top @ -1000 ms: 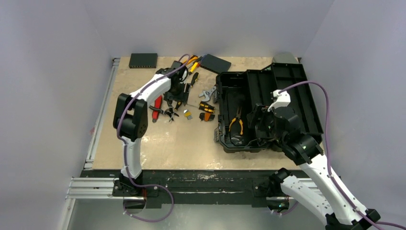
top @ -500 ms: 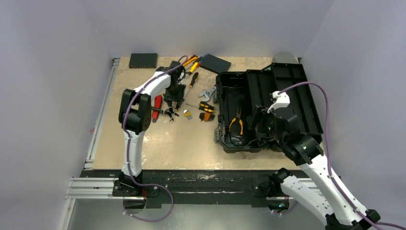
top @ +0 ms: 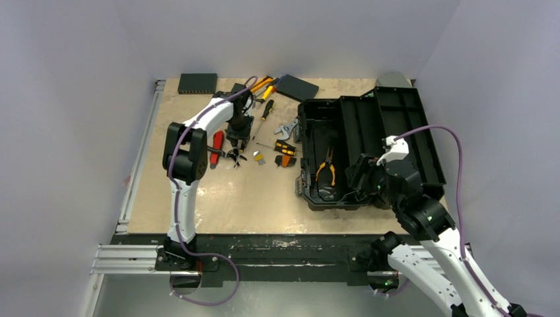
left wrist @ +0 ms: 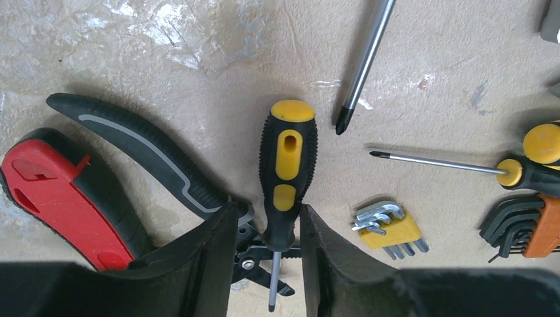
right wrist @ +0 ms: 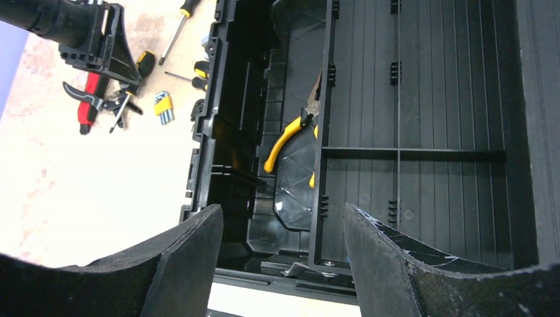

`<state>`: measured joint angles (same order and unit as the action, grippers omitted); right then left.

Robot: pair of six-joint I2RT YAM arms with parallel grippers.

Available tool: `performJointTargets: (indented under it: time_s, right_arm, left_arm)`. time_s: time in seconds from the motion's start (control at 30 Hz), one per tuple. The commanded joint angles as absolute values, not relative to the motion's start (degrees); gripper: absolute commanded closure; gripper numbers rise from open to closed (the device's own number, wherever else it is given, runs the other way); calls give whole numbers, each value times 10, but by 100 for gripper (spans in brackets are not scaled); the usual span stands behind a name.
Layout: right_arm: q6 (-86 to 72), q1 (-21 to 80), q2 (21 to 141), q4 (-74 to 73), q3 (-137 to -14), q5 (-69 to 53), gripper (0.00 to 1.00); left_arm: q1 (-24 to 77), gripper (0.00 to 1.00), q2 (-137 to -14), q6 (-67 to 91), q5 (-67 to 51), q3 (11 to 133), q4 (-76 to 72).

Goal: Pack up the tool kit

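Note:
The black toolbox [top: 403,132] stands open at the right, with yellow-handled pliers [top: 325,168] lying in its tub. My left gripper [left wrist: 267,218] is down among the loose tools, open, its jaws narrowly either side of a yellow-black screwdriver [left wrist: 285,165]. The right pad touches the handle's neck; a gap shows on the left side. Black pliers [left wrist: 145,158] and a red-handled tool [left wrist: 66,191] lie just left of it. My right gripper [right wrist: 284,218] hangs open and empty over the toolbox's near edge.
Yellow hex keys [left wrist: 389,228], an orange hex key set [left wrist: 528,228] and two more screwdrivers [left wrist: 449,162] lie right of the left gripper. Flat black boxes [top: 197,82] [top: 297,87] sit at the back, a grey case [top: 393,79] behind the toolbox lid.
The left gripper's jaws have narrowed around the screwdriver and the arm has settled over the tool pile. The right arm has drawn back toward the near right.

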<state>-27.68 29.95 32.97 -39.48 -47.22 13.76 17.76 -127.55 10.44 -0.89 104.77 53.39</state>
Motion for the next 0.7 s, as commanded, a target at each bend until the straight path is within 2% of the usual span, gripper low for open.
performJointTargets:
  time_s: [0.0, 0.1, 0.2, 0.37, 0.47, 0.57, 0.67]
  right_arm:
    - [-295, 300, 332, -366, -452, 153, 35]
    - [-306, 300, 331, -357, -446, 155, 35]
    - [-315, 300, 330, -347, -440, 145, 35]
    - [-318, 300, 331, -355, -442, 141, 35]
    - [-317, 301, 324, -360, -444, 148, 35]
    - [-316, 300, 317, -360, -445, 153, 35]
    - [-317, 300, 314, -360, -445, 150, 35]
  left_arm:
    - [186, 64, -1297, 106, -36, 1048, 533]
    - [195, 64, -1294, 111, -8, 1044, 533]
    - [212, 63, -1273, 136, 109, 1020, 512]
    - [215, 64, -1280, 131, 70, 1029, 523]
    - [215, 72, -1289, 129, 57, 1038, 541]
    - [215, 100, -1285, 134, 60, 1039, 557]
    - [218, 100, -1243, 146, 62, 1017, 536]
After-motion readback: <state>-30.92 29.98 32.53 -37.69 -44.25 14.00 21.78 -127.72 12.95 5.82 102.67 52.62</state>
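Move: The screwdriver handle to grip lies some 2 cm ahead of the left hand, 1 cm to its right and 2 cm below. The black pliers' joint is about 2 cm back and 2 cm left, the red knife 8 cm left and level with the hand, the yellow hex keys 5 cm right and 1 cm back, all near table height. From the right hand the handle lies roughly 22 cm ahead, 28 cm left and 22 cm below. Lower the left gripper about 1 cm over the screwdriver, easing it 1 cm to the right and rolling it some 5 degrees so its left side rises. Then draw it back 1 cm along the handle and close the fingers, pinching the handle's lower end near the shaft. Meanwhile let the right hand sink slightly, fingers still apart, by the open tool box. ##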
